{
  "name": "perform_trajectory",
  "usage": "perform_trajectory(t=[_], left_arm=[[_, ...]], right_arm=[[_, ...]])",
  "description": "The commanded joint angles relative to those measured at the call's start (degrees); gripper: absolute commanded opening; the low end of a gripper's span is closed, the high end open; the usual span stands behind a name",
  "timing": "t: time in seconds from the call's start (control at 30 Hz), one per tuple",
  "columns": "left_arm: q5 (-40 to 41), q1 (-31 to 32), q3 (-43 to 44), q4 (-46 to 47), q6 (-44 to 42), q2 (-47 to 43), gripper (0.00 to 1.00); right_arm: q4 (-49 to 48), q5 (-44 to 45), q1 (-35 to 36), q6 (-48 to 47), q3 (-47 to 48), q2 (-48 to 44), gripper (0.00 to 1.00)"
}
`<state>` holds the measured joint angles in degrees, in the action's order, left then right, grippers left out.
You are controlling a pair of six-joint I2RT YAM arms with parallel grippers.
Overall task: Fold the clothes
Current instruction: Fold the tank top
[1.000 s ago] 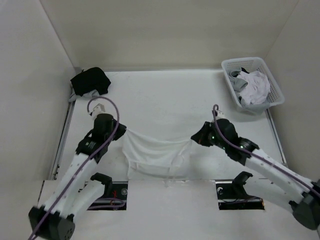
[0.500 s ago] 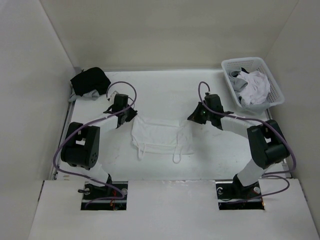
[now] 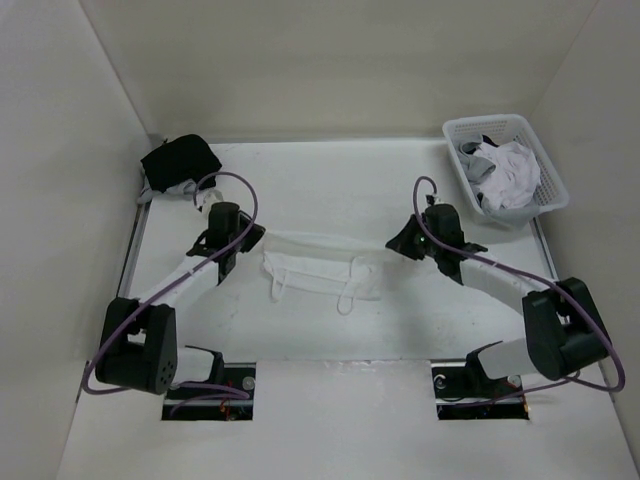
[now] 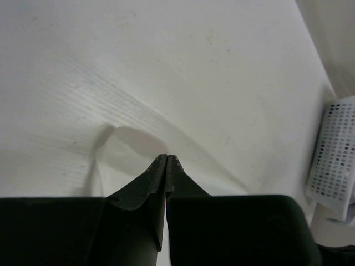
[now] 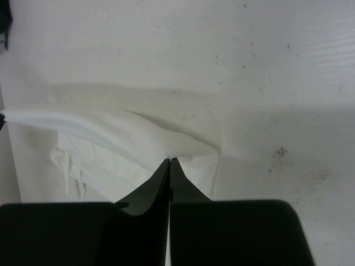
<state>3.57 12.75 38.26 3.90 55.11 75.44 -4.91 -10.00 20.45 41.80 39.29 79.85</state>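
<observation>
The white tank top (image 3: 318, 270) is held up by its back edge in the middle of the table, its narrow straps (image 3: 347, 298) trailing toward the front. My left gripper (image 3: 250, 236) is shut on its back left corner. My right gripper (image 3: 394, 244) is shut on its back right corner, and the top edge runs stretched between the two. In the right wrist view the fabric (image 5: 111, 133) comes up to a pinched peak at the gripper (image 5: 170, 160). In the left wrist view the shut gripper (image 4: 167, 157) sits against white cloth (image 4: 127, 111).
A black garment (image 3: 180, 160) with a grey-white piece under it sits at the back left corner. The white lattice basket (image 3: 455, 128), also at the right edge of the left wrist view (image 4: 333, 166), holds white and grey clothes (image 3: 508, 172) at the back right. Walls enclose the table (image 3: 320, 185).
Both arms carried the hanging tank top from the middle of the table toward the back, laying its strap end down. In the last half second both grippers came slightly back toward the front.
</observation>
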Motion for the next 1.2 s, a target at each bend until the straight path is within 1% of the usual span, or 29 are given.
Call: perform_trajectory(t=[0.0,0.13,0.3,0.6,0.77,0.97,1.17], left_arm=[[-0.8,-1.8,-3.2,1.3,0.7,-3.9,0.0],[-3.0,-3.4,-6.5,2.0,1.0,-7.9,0.0],[-5.9,-5.3,-10.4,2.0,1.4,-12.5,0.0],[-7.7,-5.6,-17.7,-1.2,1.1,-23.0,0.0],[-7.7,-6.0,-21.1,-1.7,0.8,-27.1,0.0],[-7.8,-5.9,-24.5,-3.3,-0.1,-27.5,0.01],[-7.5,-5.6,-27.6,-5.6,-0.1,-30.7,0.06]], right_arm=[[-2.4,1.2,1.4,-0.2,-2.7,-3.5,0.03],[-1.6,3.2,4.5,-0.3,-5.3,-9.3,0.03],[3.4,8.2,10.1,-0.2,-7.9,-16.5,0.04],[7.2,12.5,17.0,4.3,-14.9,-22.9,0.04],[8.5,13.7,20.0,6.7,-17.2,-24.0,0.04],[10.4,15.4,22.2,10.5,-18.5,-22.9,0.04],[13.2,17.6,22.6,14.1,-19.4,-22.3,0.05]])
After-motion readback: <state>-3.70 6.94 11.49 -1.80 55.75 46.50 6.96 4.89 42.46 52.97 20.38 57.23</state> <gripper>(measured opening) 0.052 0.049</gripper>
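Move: Both hands still pinch the hem corners of the tank top, held clear of the table. They are taking it towards the strap end: the left strap lies roughly 12 cm back, 4 cm right and 9 cm below the left hand, and the right strap about 12 cm back, 11 cm left and 8 cm below the right hand. The black cloth lies some 20 cm ahead and 21 cm left of the left hand. Both hands keep hold of the hem and draw it back towards the robot over the strap end, the left about 12 cm and the right about 14 cm, the right first rising a little before it sinks. They lower the hem as they go, the left mostly near the end, ending some 5 to 6 cm lower while the wrists hardly turn; at the last the left fingers' squeeze eases off, with the gap still almost shut and the cloth at their tips. ##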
